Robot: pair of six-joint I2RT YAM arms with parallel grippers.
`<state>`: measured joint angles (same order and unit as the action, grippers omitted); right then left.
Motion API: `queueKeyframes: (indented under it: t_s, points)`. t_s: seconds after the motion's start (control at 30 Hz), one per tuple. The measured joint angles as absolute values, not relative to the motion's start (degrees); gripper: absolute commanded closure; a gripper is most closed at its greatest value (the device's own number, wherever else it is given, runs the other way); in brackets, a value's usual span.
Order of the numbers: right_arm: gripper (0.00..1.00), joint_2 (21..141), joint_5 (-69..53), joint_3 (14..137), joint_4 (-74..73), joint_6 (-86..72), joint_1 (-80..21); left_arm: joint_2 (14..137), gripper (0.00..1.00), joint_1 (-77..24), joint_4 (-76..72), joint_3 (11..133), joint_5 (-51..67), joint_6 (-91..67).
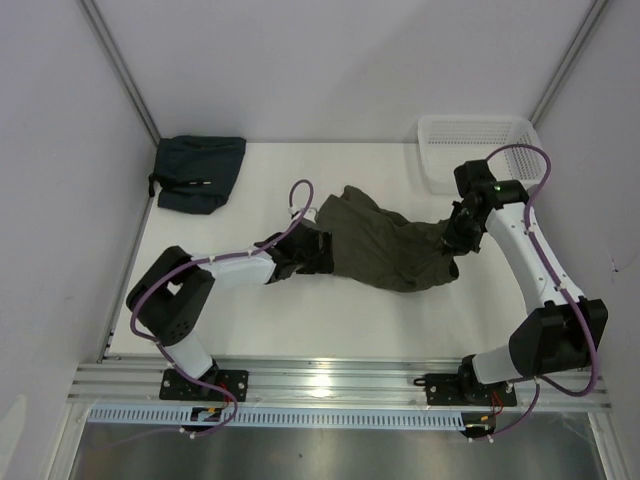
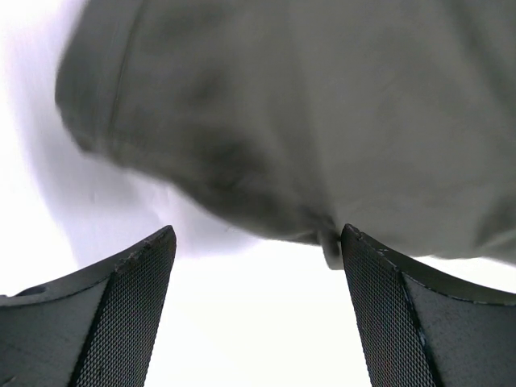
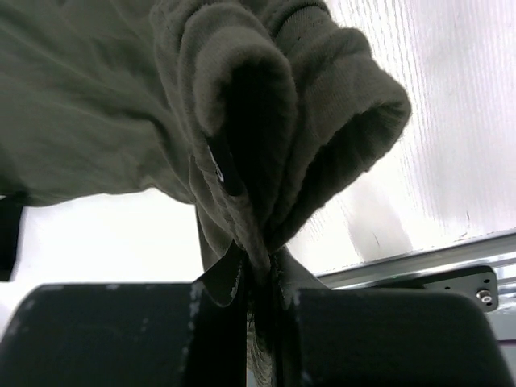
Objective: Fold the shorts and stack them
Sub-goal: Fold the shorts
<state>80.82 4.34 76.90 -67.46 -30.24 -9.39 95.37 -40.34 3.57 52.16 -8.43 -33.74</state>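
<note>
The olive-green shorts [image 1: 385, 245] lie crumpled across the middle of the white table. My right gripper [image 1: 453, 243] is shut on their right end; in the right wrist view the bunched cloth [image 3: 266, 137] is pinched between the closed jaws [image 3: 262, 278]. My left gripper [image 1: 322, 248] is at the shorts' left edge, low over the table. Its fingers [image 2: 129, 298] stand wide open, with the cloth [image 2: 322, 121] just ahead of the tips and only bare table between them.
A folded dark blue-green garment [image 1: 198, 172] lies at the back left corner. A white plastic basket [image 1: 478, 148] stands at the back right, close behind the right arm. Grey walls close in both sides.
</note>
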Motion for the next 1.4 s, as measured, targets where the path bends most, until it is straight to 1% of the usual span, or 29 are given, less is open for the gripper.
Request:
queueKeyframes:
  t_s: [0.17, 0.4, 0.7, 0.9, 1.13, 1.4]
  points:
    - [1.00, 86.1, 5.2, 84.2, -70.1, -28.6, -10.5, 96.2, 0.15, -41.8, 2.7, 49.9, -9.3, -34.7]
    - [1.00, 94.5, 6.5, 91.0, -71.2, -28.5, -15.1, 96.3, 0.15, -44.0, 0.5, 48.8, -10.6, -35.6]
    - [1.00, 105.8, 7.3, 106.1, -73.1, -31.0, -21.4, 96.3, 0.15, -47.0, -2.7, 47.5, -11.9, -36.6]
    - [1.00, 113.0, 7.2, 116.3, -73.2, -32.6, -26.1, 96.3, 0.15, -47.3, -3.9, 46.9, -11.9, -37.1]
    - [1.00, 114.3, 7.3, 116.8, -72.9, -32.7, -28.0, 94.5, 0.15, -47.3, -4.0, 45.3, -11.6, -37.4]
    - [1.00, 107.2, 7.1, 104.3, -70.1, -30.8, -27.1, 83.7, 0.15, -46.4, 4.1, 44.3, -11.1, -37.5]
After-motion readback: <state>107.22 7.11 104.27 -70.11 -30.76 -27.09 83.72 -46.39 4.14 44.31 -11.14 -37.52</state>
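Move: The olive shorts lie mostly between the hands: their middle is about 14 cm right, 4 cm forward and slightly below the open left gripper, which sits low at their left end. The right gripper holds their raised right end, with the middle some 12 cm left, 7 cm forward and 12 cm below. From the right gripper, the white basket is about 30 cm forward and 14 cm right; from the left gripper, the navy pile is roughly 33 cm left and 21 cm forward. Keep the right gripper pinching the raised end and carry it left and forward at nearly constant height, about 18 cm, turning some 15 degrees counter-clockwise, then ease it back a few centimetres and slightly right. Meanwhile lower the open left gripper 2 cm beside the shorts' near edge, draw it back and to the right at that height, then back and left, and lift about 4 cm. ##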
